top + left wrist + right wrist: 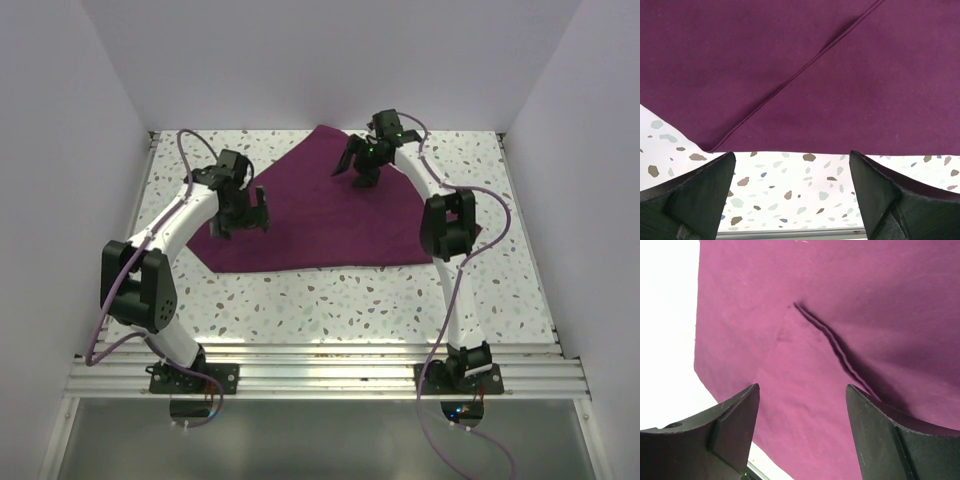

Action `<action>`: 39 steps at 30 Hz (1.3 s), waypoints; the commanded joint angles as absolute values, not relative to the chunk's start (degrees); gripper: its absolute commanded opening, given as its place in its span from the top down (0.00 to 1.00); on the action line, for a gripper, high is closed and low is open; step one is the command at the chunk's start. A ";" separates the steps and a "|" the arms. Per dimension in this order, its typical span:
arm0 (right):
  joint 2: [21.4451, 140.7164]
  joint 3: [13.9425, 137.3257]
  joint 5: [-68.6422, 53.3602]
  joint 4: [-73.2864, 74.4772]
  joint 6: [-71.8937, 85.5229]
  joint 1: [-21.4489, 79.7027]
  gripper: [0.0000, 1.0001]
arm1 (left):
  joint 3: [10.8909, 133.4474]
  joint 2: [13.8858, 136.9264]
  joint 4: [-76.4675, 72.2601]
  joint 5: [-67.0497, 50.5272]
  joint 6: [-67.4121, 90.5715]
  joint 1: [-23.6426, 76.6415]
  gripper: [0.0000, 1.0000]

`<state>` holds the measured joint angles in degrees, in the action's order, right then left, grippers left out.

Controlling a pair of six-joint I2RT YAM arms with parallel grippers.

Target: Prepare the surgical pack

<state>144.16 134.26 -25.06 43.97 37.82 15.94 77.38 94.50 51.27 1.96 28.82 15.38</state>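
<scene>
The surgical pack's dark purple cloth (320,215) lies flat on the speckled table, one corner pointing to the far wall. A folded layer's hemmed edge runs diagonally across the cloth (790,65) in the left wrist view. The right wrist view shows a raised crease in the cloth (840,300). My left gripper (240,222) hovers at the cloth's left edge, open, with only table between its fingers (791,154). My right gripper (355,172) hangs over the far part of the cloth, open and holding nothing (802,386).
The speckled tabletop (330,300) is boxed in by white walls on the left, right and far sides. An aluminium rail (320,365) runs along the near edge, where both arm bases are bolted. Purple cables trail from each arm.
</scene>
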 commanded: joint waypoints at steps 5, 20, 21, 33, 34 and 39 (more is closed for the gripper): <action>137.91 131.23 -24.17 50.18 30.07 15.21 0.51 | 80.34 97.03 50.62 2.73 27.25 11.26 0.01; 114.44 100.21 -25.66 49.13 26.01 15.38 1.00 | 75.25 99.58 48.52 10.98 21.80 -7.64 0.00; 113.65 99.06 -26.10 49.04 26.02 15.73 1.00 | 74.54 100.36 46.25 10.73 20.93 -8.26 0.01; 100.56 87.72 -21.09 52.65 22.23 15.38 1.00 | 74.97 108.88 34.19 9.14 16.17 -12.04 0.20; 100.29 87.37 -21.44 52.47 22.76 15.03 1.00 | 75.67 109.68 34.19 7.66 16.17 -12.04 0.20; 99.84 86.22 -22.32 51.77 23.20 14.24 1.00 | 75.85 111.44 33.92 5.36 17.14 -12.22 0.21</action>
<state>101.91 87.02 -22.00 52.27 23.92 14.87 74.65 110.19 35.92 7.18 17.43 -11.75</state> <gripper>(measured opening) 0.008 0.790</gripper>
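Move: The cloth's left corner lies about 20 cm to the left hand's left, 5 cm ahead and 11 cm below. The cloth's near-left corner is about 11 cm to that hand's left and 8 cm back; from it a diagonal crease runs forward and right, passing some 3 cm straight ahead of the hand, also 11 cm below. From the right hand, the left corner lies roughly 53 cm left, 17 cm back and 8 cm below. The left hand sweeps about 19 cm left above the cloth, then sinks nearly 10 cm and eases forward onto the cloth's left corner, turning some 20 degrees counter-clockwise, its fingers narrowing slightly but still open with the corner between them and no sure touch yet. Meanwhile the right hand, already clear of a grip, dips a little and shuts its empty fingers, pulling back some 19 cm over the cloth and drifting right, then rising. ##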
